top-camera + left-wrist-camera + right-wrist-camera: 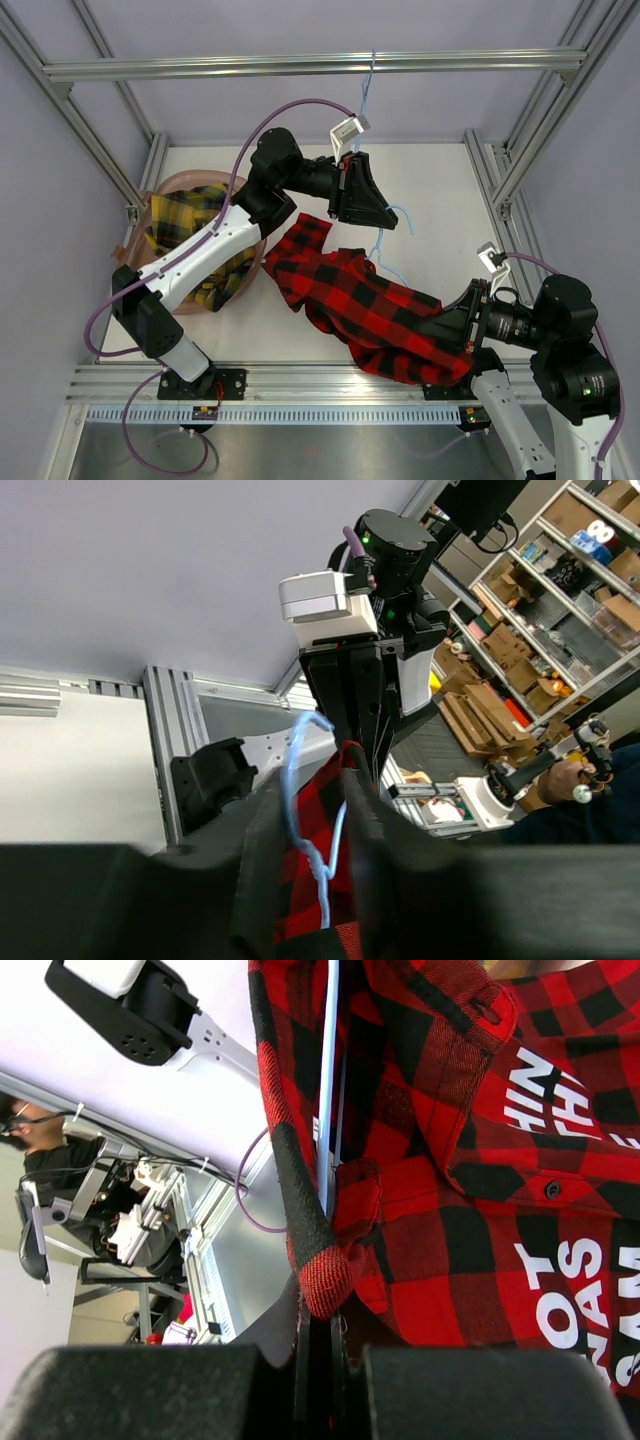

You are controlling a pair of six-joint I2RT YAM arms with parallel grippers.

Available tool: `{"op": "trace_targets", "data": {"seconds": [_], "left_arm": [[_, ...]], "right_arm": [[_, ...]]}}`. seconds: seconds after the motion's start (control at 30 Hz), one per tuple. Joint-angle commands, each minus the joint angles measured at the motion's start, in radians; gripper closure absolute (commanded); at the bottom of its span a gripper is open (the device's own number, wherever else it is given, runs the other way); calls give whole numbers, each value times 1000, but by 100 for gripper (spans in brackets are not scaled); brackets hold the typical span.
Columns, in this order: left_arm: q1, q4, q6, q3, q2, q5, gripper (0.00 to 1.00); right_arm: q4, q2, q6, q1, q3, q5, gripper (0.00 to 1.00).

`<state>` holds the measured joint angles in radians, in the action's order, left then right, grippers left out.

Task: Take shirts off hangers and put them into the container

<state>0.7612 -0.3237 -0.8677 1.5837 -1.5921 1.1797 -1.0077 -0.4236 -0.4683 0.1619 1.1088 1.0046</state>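
Observation:
The red-and-black shirt (365, 295) is held up above the table, still on a light-blue hanger (403, 214). My left gripper (385, 218) stands partly closed around that hanger's twisted neck (322, 865), with a gap left on each side of the wire. My right gripper (442, 330) is shut on a fold of the red shirt (450, 1210), whose white letters (540, 1110) show; the hanger wire (328, 1080) runs up beside the fold. The yellow-and-black shirt (185, 225) lies in the container (185, 180) at the left.
A second light-blue hanger (368, 85) hangs bare from the silver frame rail (250, 67) at the back. Aluminium posts stand at the table's corners. The left arm's purple cable (290, 105) arches above the table.

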Motion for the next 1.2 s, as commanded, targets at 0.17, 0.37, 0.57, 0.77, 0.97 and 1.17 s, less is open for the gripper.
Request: {"op": "trace_targets", "data": {"seconds": [0.17, 0.37, 0.57, 0.77, 0.97, 1.17], "left_arm": [[7, -54, -42, -11, 12, 29, 100], [7, 435, 271, 87, 85, -196, 100], [7, 767, 420, 125, 222, -497, 100], [-2, 925, 484, 225, 291, -580, 100], [-13, 977, 481, 294, 305, -545, 100], [-13, 965, 467, 276, 334, -506, 100]], "right_arm": [[69, 3, -12, 18, 29, 78, 100], [-12, -23, 54, 21, 106, -19, 29], [-89, -58, 141, 19, 183, -178, 14], [-104, -44, 178, 19, 169, -251, 14], [-91, -38, 186, 19, 137, -251, 14], [-68, -60, 191, 19, 187, -276, 15]]}}
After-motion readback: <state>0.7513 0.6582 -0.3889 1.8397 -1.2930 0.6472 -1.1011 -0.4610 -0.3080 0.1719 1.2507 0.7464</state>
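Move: The blue hook of the red shirt's hanger stands between the left fingers, 1 to 2 cm to the right of their hand point and level with it; from the right hand, which holds the shirt's shoulder, it is some 13 cm ahead, 4 cm left and 9 cm up. From the left hand, the shirt's middle hangs about 10 cm back, 6 cm left and 15 cm below; the container lies roughly 14 cm ahead, 38 cm left and 42 cm below. Shut the left gripper on the hanger's hook and hold still while the right fingers open and let go of the shirt's shoulder. Then dip the left hand slightly forward and down, and carry the hanger left about 8 cm, rising, while turning some 30 degrees counter-clockwise. Lift the right hand a little, then ease it forward and right. ##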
